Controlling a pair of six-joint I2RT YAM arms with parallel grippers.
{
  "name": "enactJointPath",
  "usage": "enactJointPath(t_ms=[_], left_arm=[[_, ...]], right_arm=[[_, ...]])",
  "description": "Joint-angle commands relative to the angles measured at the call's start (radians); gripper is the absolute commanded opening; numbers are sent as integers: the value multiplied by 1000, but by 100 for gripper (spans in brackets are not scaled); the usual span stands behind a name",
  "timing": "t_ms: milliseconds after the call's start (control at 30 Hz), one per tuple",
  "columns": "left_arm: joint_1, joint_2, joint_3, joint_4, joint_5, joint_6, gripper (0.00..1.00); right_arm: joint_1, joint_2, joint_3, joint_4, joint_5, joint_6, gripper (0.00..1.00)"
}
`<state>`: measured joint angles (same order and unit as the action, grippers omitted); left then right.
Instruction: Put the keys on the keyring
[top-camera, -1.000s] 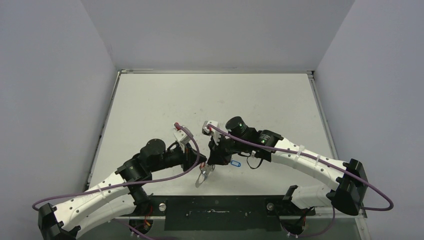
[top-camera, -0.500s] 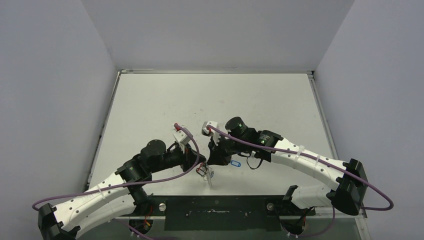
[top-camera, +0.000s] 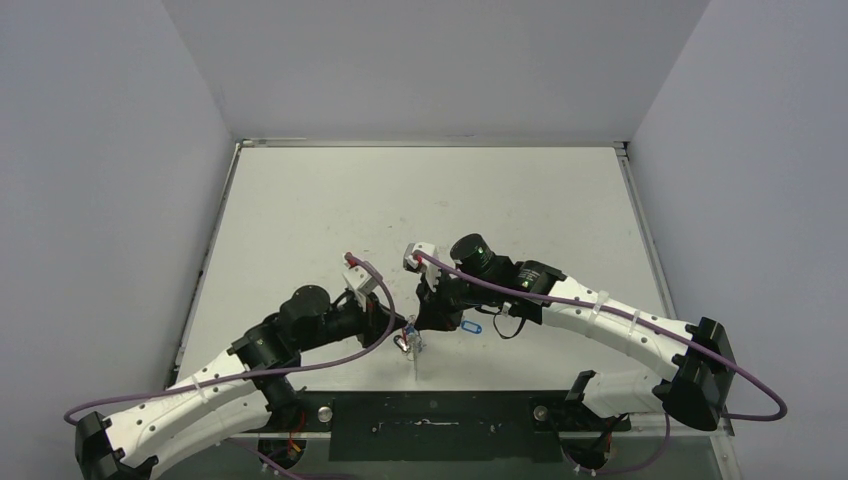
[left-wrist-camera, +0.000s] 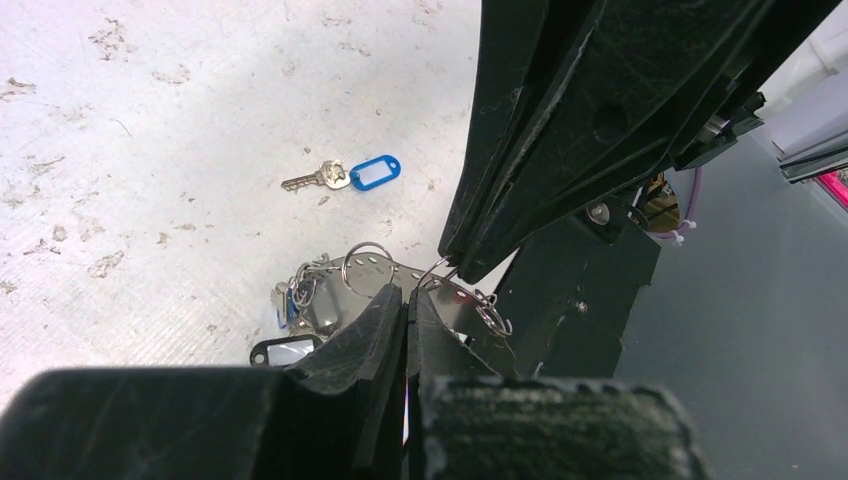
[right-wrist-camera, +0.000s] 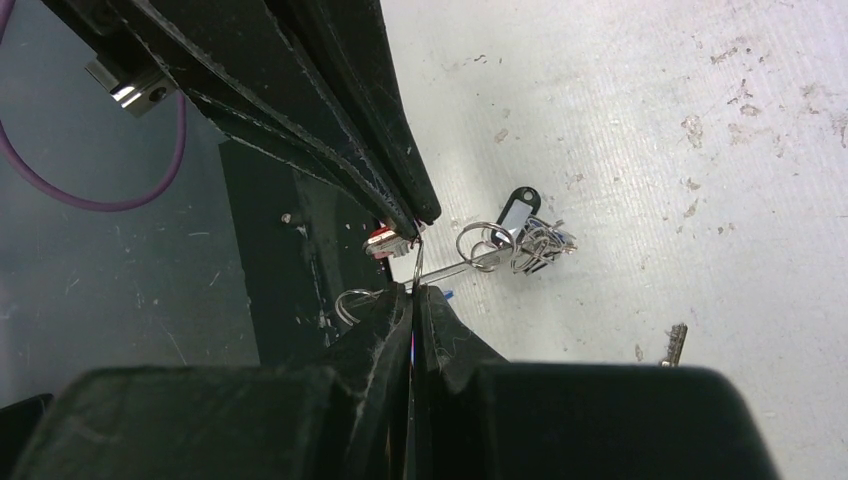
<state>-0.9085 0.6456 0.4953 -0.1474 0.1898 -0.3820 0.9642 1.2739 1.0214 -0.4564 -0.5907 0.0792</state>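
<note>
The keyring (left-wrist-camera: 375, 270), a silvery perforated band carrying small wire rings, hangs between both grippers just above the table's near edge (top-camera: 416, 352). My left gripper (left-wrist-camera: 406, 293) is shut on a thin wire ring. From the opposite side my right gripper (right-wrist-camera: 413, 290) is shut on a thin wire ring (left-wrist-camera: 437, 272) at the band's edge. A red tag (right-wrist-camera: 380, 243) shows beside the left fingertips (right-wrist-camera: 418, 215). One key with a light blue tag (left-wrist-camera: 372, 171) lies loose on the table behind them (top-camera: 470, 326). A bunch of small rings and a black tag (right-wrist-camera: 517, 208) dangles from the keyring.
The black mounting plate (top-camera: 430, 412) runs along the near edge right below the grippers. Grey walls (top-camera: 120, 200) close in the white, scuffed table (top-camera: 420, 200) on three sides. Purple cables (top-camera: 370, 345) loop off both wrists.
The left arm has moved only slightly, and the keyring has turned from lying flat to hanging edge-on. The right arm has barely moved. Both grippers stay shut.
</note>
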Motion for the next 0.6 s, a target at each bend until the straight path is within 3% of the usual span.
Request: enactJointPath(t_ms=[0, 300, 367, 433, 567], left_arm=[[2, -13, -24, -40, -38, 3, 0], [2, -37, -33, -44, -30, 10, 1], [2, -55, -34, -48, -29, 20, 20], [2, -86, -39, -46, -30, 33, 32], [2, -155, -58, -17, -30, 62, 46]], right_arm=[[11, -6, 43, 70, -23, -4, 0], [11, -15, 33, 80, -18, -2, 0], [11, -19, 30, 91, -19, -3, 0], [11, -27, 20, 113, -43, -9, 0], [16, -57, -11, 161, -56, -11, 0]])
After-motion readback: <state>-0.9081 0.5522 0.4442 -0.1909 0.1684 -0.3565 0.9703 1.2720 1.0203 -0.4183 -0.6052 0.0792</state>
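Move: My closed left fingers are at the red-tagged key's ring, whose middle sits about 2 cm to their right and 1 cm back, roughly level. My right fingers pinch that ring, about 1 cm to their left. From my left hand, the metal keyring hangs some 6 cm below, 2 cm right and 3 cm back; the blue-tagged key lies on the table about 6 cm ahead, 13 cm right and 17 cm down. I let go with my left hand: after a brief hold its fingers open from shut to a bit under half, and I draw them off to the left and down, about 2 cm, away from the ring at my right fingertips. My right hand keeps its pinch on that ring and barely rises. ##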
